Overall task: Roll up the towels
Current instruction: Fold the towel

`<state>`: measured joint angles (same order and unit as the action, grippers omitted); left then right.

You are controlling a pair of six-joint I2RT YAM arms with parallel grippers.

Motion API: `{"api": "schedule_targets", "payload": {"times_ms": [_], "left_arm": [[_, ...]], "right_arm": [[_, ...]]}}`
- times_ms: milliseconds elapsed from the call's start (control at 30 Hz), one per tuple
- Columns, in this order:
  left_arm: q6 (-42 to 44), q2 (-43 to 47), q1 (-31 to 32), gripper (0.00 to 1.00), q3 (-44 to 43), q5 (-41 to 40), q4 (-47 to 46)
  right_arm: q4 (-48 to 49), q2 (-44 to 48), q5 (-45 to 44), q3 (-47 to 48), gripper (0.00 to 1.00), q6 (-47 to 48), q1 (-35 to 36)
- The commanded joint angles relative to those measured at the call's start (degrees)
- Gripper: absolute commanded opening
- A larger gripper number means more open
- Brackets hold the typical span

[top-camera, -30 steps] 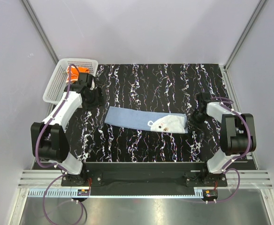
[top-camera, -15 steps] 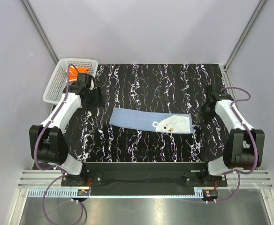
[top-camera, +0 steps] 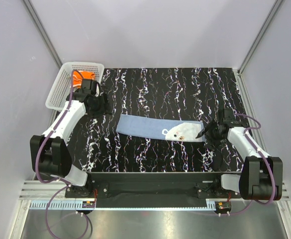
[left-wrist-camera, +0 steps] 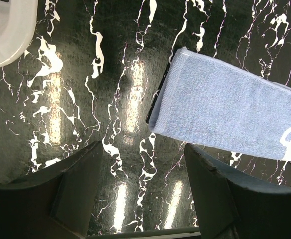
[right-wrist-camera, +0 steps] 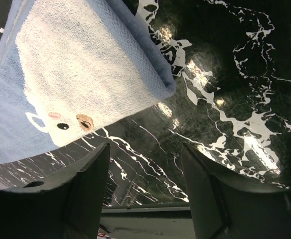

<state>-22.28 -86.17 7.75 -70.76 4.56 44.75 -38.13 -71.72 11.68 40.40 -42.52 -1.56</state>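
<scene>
A light blue towel (top-camera: 153,126) lies flat as a long folded strip across the middle of the black marbled mat, with a white cartoon face (top-camera: 181,132) near its right end. An orange towel (top-camera: 78,75) shows inside the white mesh basket (top-camera: 61,87). My left gripper (top-camera: 101,105) hovers open just left of the strip's left end (left-wrist-camera: 161,107), and the left gripper (left-wrist-camera: 141,149) has nothing between its fingers. My right gripper (top-camera: 205,133) stands open at the strip's right end (right-wrist-camera: 158,82). The right gripper (right-wrist-camera: 145,149) is empty too.
The basket's corner (left-wrist-camera: 8,35) lies up and left of the left gripper. Grey walls and metal posts enclose the mat (top-camera: 165,84) on three sides. The mat's right edge (top-camera: 241,94) is close behind the right arm.
The right arm swung in from the mat's right side to the blue towel's right end, and its jaws opened wider. The towel shifted slightly right and still lies flat. The left arm barely moved.
</scene>
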Motion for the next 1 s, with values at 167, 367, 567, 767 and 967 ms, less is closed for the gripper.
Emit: {"api": "schedule_targets", "payload": {"times_ms": [167, 367, 567, 767, 967], "left_arm": [[0.0, 2.1, -0.4, 0.71, 0.5, 1.1, -2.2], [-0.1, 1.8, -0.4, 0.71, 0.8, 1.0, -2.3], [-0.1, 1.4, -0.4, 0.71, 0.7, 0.8, -2.2], [-0.1, 1.2, -0.4, 0.70, 0.8, 0.9, -2.2], [-1.0, 2.1, -0.4, 0.70, 0.5, -0.7, -2.6]], "right_arm": [[8.9, -1.9, -0.4, -1.8, 0.59, -2.9, 0.1], [10.8, -3.7, -3.0, -1.9, 0.57, -3.1, 0.1], [10.5, -6.5, -6.4, -1.2, 0.57, -3.2, 0.1], [11.9, -9.0, -7.3, -1.5, 0.54, -3.3, 0.0], [13.4, -11.0, -7.5, -1.3, 0.41, -2.7, -0.3]]}}
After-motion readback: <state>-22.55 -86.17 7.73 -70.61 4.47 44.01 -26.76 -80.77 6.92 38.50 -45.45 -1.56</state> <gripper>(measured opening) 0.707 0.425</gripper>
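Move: The blue towel's near right corner lies about 3 cm ahead of the open right hand, 1 cm to its right and 4 cm below. The towel's far right corner is roughly 8 cm farther out from that corner; the white bear face sits some 8 cm to the left of the near corner and 2 cm farther out. From the idle left hand, the near right corner is about 38 cm to the right, 10 cm back and 13 cm down. The right hand sinks about 4 cm towards the blue towel's near right corner, easing roughly 2.5 cm forward and a little to the right on the way, its wrist turning only a few degrees. Its fingers narrow slightly early on and, once low, draw in further to about two thirds of their starting gap, ending still partly open with the tips around the folded corner; whether they already press the cloth can't be seen. ##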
